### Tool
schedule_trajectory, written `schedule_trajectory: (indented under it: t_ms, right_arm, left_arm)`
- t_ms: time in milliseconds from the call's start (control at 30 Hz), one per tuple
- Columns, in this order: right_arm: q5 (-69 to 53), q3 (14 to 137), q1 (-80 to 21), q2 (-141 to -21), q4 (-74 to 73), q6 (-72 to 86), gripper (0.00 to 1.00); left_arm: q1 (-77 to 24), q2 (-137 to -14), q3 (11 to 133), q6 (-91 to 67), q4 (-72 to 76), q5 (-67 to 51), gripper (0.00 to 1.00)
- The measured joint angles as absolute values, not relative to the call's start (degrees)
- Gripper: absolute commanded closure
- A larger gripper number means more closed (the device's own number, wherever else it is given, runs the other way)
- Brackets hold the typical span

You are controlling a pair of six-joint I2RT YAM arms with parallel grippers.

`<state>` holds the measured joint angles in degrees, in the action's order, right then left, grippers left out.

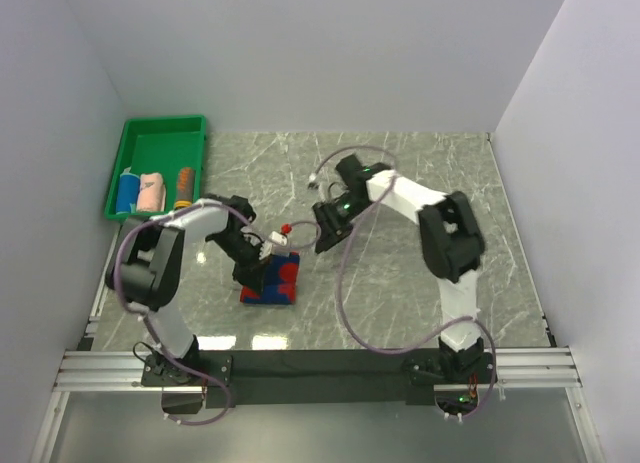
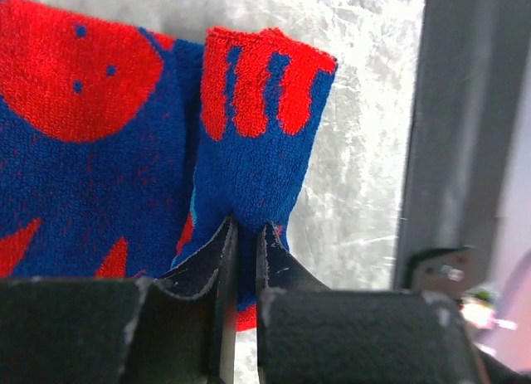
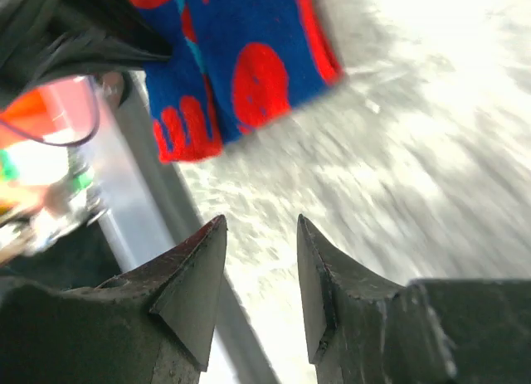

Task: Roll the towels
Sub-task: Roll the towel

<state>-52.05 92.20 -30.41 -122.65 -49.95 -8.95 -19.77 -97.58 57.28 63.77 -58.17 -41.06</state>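
Observation:
The red-and-blue patterned towel (image 1: 280, 283) lies on the marble table in front of the left arm. One end of it is folded up into a raised flap (image 2: 257, 143). My left gripper (image 2: 246, 235) is shut on the lower edge of that flap, the cloth pinched between both jaws. In the top view the left gripper (image 1: 262, 266) sits over the towel's far left part. My right gripper (image 1: 322, 238) hovers just right of the towel, and in its own view the right gripper (image 3: 261, 235) is open and empty, with the towel (image 3: 241, 77) ahead of it.
A green tray (image 1: 165, 123) stands at the back left against the wall. In it lie a blue roll (image 1: 128, 191), a pale pink roll (image 1: 152, 191) and an orange roll (image 1: 184, 186). White walls close in the table on three sides.

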Motion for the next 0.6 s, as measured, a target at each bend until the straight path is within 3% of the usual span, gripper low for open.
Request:
schedule_trajectory:
  t_ms: [267, 433, 533, 567, 600]
  right_arm:
    - [-39.6, 74.5, -22.8, -95.1, -37.9, -8.2, 0.56]
    - [-33.4, 70.7, -23.4, -85.4, -36.5, -11.1, 0.54]
    - [-28.9, 69.8, -28.9, -83.8, -35.5, -13.3, 0.16]
    - [-26.8, 69.4, -31.9, -84.0, -35.1, -14.2, 0.09]
    - [-25.1, 68.8, -34.9, -84.2, -34.4, -15.4, 0.09]
  left_arm:
    - [-15.4, -113.9, 71.0, 63.8, -72.4, -44.8, 0.98]
    - [-14.3, -122.3, 78.6, 63.6, -79.8, -45.8, 0.98]
    - [-13.9, -125.3, 81.2, 63.5, -82.6, -46.1, 0.98]
    - [-13.9, -125.9, 81.9, 63.5, -83.2, -46.1, 0.98]
    - [-13.9, -126.3, 82.3, 63.5, -83.7, -46.0, 0.98]
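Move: The part-rolled towel's near fold is already pinched in the left fingers; the towel's middle lies about 2 cm ahead of the left hand, 3 cm to its right and 1 cm lower. From the right hand that middle is roughly 13 cm to the left, 7 cm back and 5 cm below. The green tray's middle stands some 31 cm ahead of the left hand and 27 cm to its left, with the brown rolled towel in it about 26 cm ahead and 18 cm left. The towel's near fold stays pinched in the closed left fingers, and the left hand takes it forward about 2.5 cm while the wrist tips some 30 degrees, its fingertips swinging back towards the base. The right hand, already clear of the towel, rises and sweeps right away from it, then turns back left and rearward, ending higher with fingers swung forward and opened wide. ##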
